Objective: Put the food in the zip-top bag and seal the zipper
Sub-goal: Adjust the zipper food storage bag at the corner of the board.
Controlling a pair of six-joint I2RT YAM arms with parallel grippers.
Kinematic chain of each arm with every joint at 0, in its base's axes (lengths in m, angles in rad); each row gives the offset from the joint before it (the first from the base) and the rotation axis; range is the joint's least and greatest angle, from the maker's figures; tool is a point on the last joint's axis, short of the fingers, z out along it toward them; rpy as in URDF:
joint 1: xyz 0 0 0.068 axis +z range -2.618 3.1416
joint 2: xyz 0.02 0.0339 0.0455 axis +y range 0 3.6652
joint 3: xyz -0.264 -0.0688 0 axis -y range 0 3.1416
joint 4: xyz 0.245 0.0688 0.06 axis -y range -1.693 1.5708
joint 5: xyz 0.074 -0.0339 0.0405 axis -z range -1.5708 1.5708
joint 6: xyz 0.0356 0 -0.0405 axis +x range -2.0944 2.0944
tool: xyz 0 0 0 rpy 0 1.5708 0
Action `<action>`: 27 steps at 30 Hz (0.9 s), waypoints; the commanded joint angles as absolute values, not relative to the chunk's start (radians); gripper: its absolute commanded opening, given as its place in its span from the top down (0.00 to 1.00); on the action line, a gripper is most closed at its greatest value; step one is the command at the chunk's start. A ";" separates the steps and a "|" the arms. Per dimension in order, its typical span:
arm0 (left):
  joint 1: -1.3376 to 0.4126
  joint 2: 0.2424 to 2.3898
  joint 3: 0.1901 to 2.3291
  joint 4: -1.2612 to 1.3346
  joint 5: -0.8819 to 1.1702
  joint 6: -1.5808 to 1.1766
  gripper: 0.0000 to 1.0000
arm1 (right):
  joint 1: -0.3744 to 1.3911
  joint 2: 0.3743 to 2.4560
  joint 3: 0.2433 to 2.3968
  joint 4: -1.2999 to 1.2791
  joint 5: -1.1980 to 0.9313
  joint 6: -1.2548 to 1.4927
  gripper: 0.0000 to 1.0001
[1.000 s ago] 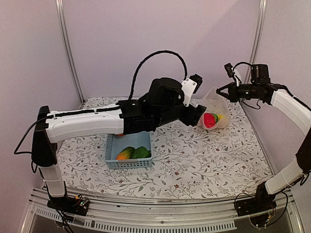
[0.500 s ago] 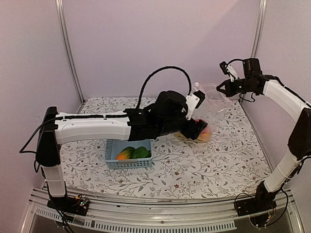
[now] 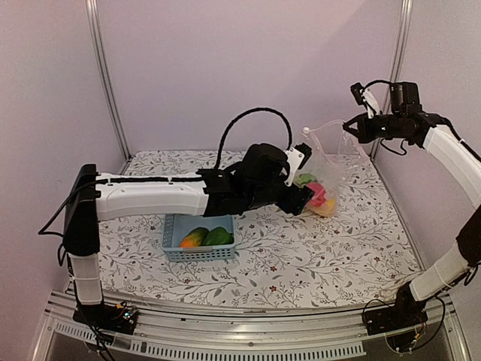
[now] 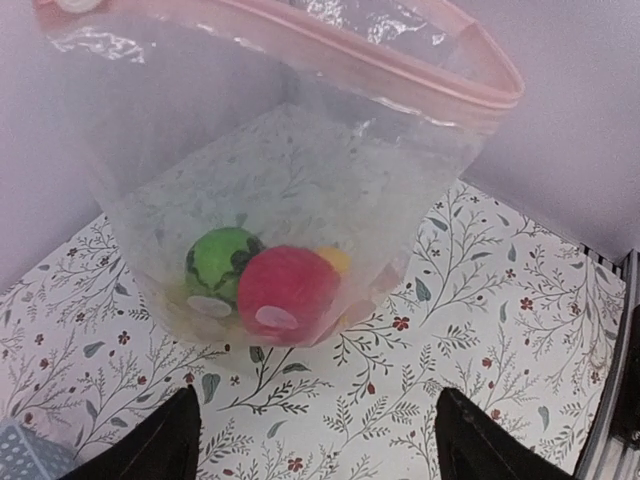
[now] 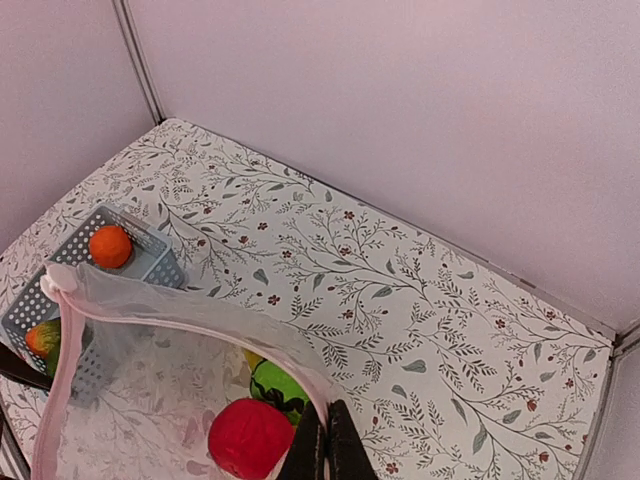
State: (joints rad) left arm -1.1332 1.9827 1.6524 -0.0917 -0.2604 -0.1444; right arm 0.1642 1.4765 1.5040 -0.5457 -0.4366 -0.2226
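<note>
The clear zip-top bag [image 3: 328,158] hangs upright over the back right of the table, its bottom clear of the cloth. My right gripper [image 5: 327,445] is shut on the bag's mouth edge, on the pink zipper [image 5: 190,318]. Food lies inside: a red piece [image 4: 288,293], a green one [image 4: 222,262] and a yellow one [image 4: 335,260]. My left gripper [image 4: 318,450] is open just in front of the bag's base, nothing between its fingertips [image 4: 150,445]. The zipper [image 4: 400,60] stands apart, so the mouth is open.
A light blue lattice basket [image 3: 199,254] sits left of centre on the flowered cloth, holding an orange-yellow piece [image 3: 194,238] and a green piece [image 3: 219,236]. A small orange [image 5: 110,246] lies at its far end. The left arm stretches over the basket.
The right gripper has lifted the hanging bag a little. The left gripper dipped over the bag, then drew back a little.
</note>
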 commanded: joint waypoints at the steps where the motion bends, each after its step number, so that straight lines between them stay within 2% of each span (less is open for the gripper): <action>1: -1.114 1.958 1.631 -0.111 -0.306 -0.128 0.20 | 0.149 1.449 1.555 -0.540 -0.364 -0.235 1.00; 7: -1.052 1.871 1.560 -0.201 -0.357 -0.138 0.17 | 0.137 1.457 1.526 -0.494 -0.294 -0.239 1.00; 14: -0.945 1.769 1.435 -0.432 -0.378 -0.202 0.13 | 0.135 1.438 1.318 -0.418 -0.455 -0.237 1.00; 20: -0.816 1.688 1.286 -0.528 -0.341 -0.278 0.12 | 0.135 1.393 1.251 -0.375 -0.539 -0.239 1.00; 27: -0.707 1.751 1.288 -0.568 -0.387 -0.239 0.15 | 0.136 1.394 1.212 -0.361 -0.568 -0.242 1.00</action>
State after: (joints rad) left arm -0.7452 1.7081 1.2659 -0.5224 -0.3489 -0.2550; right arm 0.1371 1.4109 1.2430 -0.3927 -0.5266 -0.2359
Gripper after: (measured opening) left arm 0.851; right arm 0.007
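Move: The orange in the basket lies about 35 cm to the left of the open left hand, 12 ahead and 19 below; the mango is some 12 cm nearer than the orange and 3 to its right, with the green fruit 8 cm right of the mango. The right hand already holds the bag's edge, the bagged food hanging about 26 cm below and 5 to its left; from it the orange is some 47 cm left, level ahead, 28 below. Left hand sweeps some 27 cm left, sinking 10, towards the orange; right lifts, then dips the still-held bag. ##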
